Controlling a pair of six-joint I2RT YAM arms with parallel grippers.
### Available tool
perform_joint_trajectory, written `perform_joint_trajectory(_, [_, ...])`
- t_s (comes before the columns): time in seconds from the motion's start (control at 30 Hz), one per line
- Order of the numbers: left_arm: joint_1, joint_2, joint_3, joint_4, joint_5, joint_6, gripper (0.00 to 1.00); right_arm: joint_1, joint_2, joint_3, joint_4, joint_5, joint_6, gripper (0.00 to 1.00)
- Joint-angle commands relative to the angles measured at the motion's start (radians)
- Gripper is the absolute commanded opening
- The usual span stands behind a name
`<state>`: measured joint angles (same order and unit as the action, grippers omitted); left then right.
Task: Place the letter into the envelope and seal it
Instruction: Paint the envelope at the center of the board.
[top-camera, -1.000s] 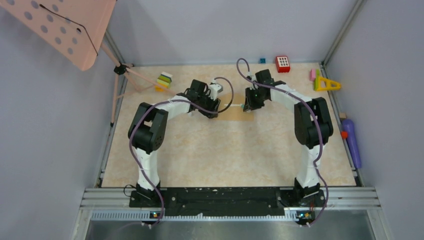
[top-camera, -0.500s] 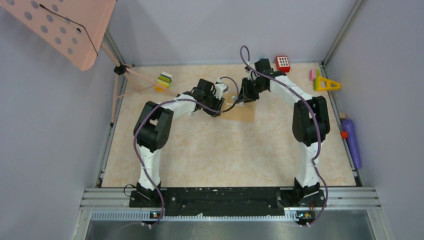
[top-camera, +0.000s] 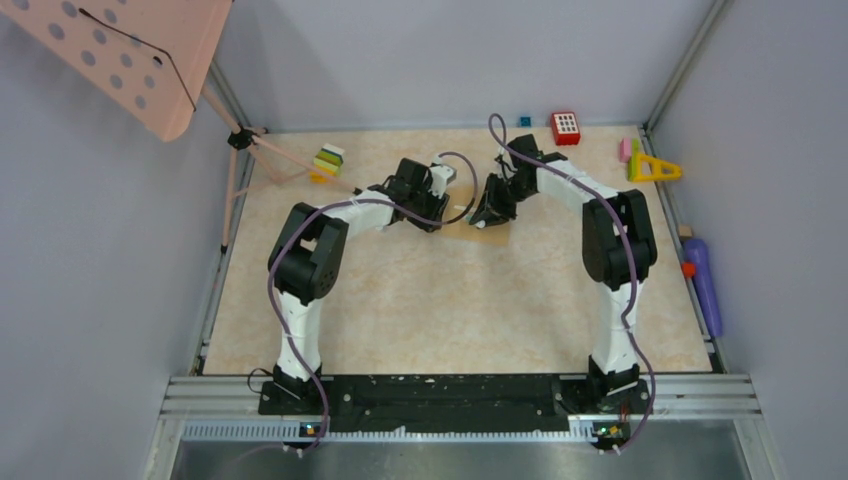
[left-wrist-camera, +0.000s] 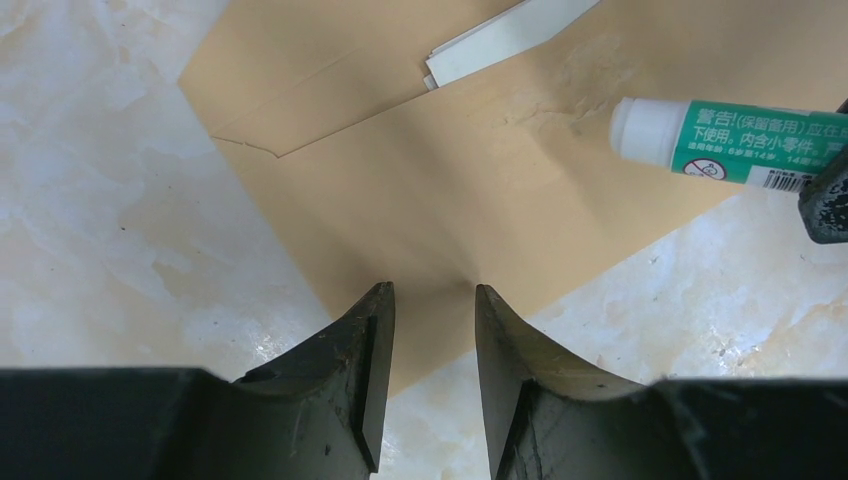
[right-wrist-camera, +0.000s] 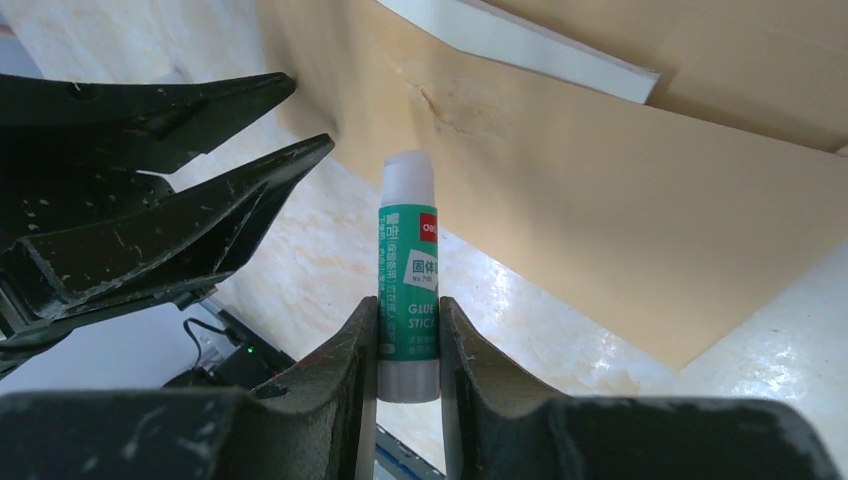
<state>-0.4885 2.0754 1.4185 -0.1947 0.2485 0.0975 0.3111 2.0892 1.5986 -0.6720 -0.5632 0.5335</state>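
Observation:
The tan envelope (left-wrist-camera: 450, 180) lies flat on the marbled table, with a pointed corner aimed at my left gripper (left-wrist-camera: 432, 295). Its jaws stand apart, tips over that corner, with nothing between them. The white letter (left-wrist-camera: 500, 40) pokes out from under a fold of the envelope. My right gripper (right-wrist-camera: 408, 310) is shut on a green glue stick (right-wrist-camera: 408, 270), whose white cap end hovers at the envelope's edge (right-wrist-camera: 600, 180). A wrinkled smear marks the paper near the stick. From above, both grippers meet over the envelope (top-camera: 492, 226).
A pink perforated stand (top-camera: 140, 60) leans over the back left corner. Toy blocks (top-camera: 328, 160), a red block (top-camera: 565, 127) and a yellow triangle (top-camera: 652, 168) sit along the back. A purple bottle (top-camera: 703, 285) lies by the right wall.
My left gripper's jaws have narrowed and that arm has shifted slightly right. The right arm lifted, then came down and left with the glue stick toward the envelope.

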Motion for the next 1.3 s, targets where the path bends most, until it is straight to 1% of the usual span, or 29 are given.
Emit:
perform_joint_trajectory(0.0, [-0.007,0.03,-0.025,-0.005,-0.041,-0.013,0.41,-0.005,-0.002,0.018,-0.002,0.055,0.056,0.0])
perform_joint_trajectory(0.17, [-0.009,0.026,-0.033,0.003,-0.059,-0.012,0.41,-0.003,0.01,0.007,0.018,0.053,0.093,0.0])
perform_joint_trajectory(0.27, [-0.009,0.026,-0.035,0.005,-0.071,-0.014,0.41,0.004,0.012,0.0,0.02,0.082,0.097,0.0])
perform_joint_trajectory(0.6, [-0.011,0.034,-0.053,0.021,-0.099,-0.022,0.4,-0.002,-0.012,-0.086,0.044,0.122,0.11,0.0])
perform_joint_trajectory(1.07, [-0.01,0.037,-0.066,0.029,-0.114,-0.017,0.4,-0.071,-0.117,-0.16,0.055,0.172,0.094,0.0])
perform_joint_trajectory(1.17, [-0.011,0.033,-0.066,0.03,-0.113,-0.017,0.41,-0.076,-0.122,-0.16,0.059,0.163,0.085,0.0])
perform_joint_trajectory(1.27, [-0.011,0.019,-0.068,0.041,-0.079,-0.026,0.45,-0.07,-0.112,-0.118,0.058,0.112,0.033,0.0])
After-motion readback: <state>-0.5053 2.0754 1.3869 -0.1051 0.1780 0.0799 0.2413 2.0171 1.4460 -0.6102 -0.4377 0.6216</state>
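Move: In the right hand's grip the glue stick is already poised over the envelope. The glue patch on the envelope lies about 3 cm left, 2 cm ahead and 7 cm below the hand point, the letter's exposed strip some 2 cm beyond that patch and 1 cm right of it, and the envelope's right edge about 6 cm right and 2 cm back. From the left hand the patch is roughly 7 cm right, 3 cm ahead and 2 cm lower. Lowering the held glue stick about 2.5 cm towards the envelope, the right hand then sweeps some 4 cm to the right at nearly constant height, taking the tip along below the letter towards its right end while turning about 10 degrees clockwise. Its grip stays shut; the left hand keeps its half-open fingertips on the envelope's left part, tilting only slightly. ##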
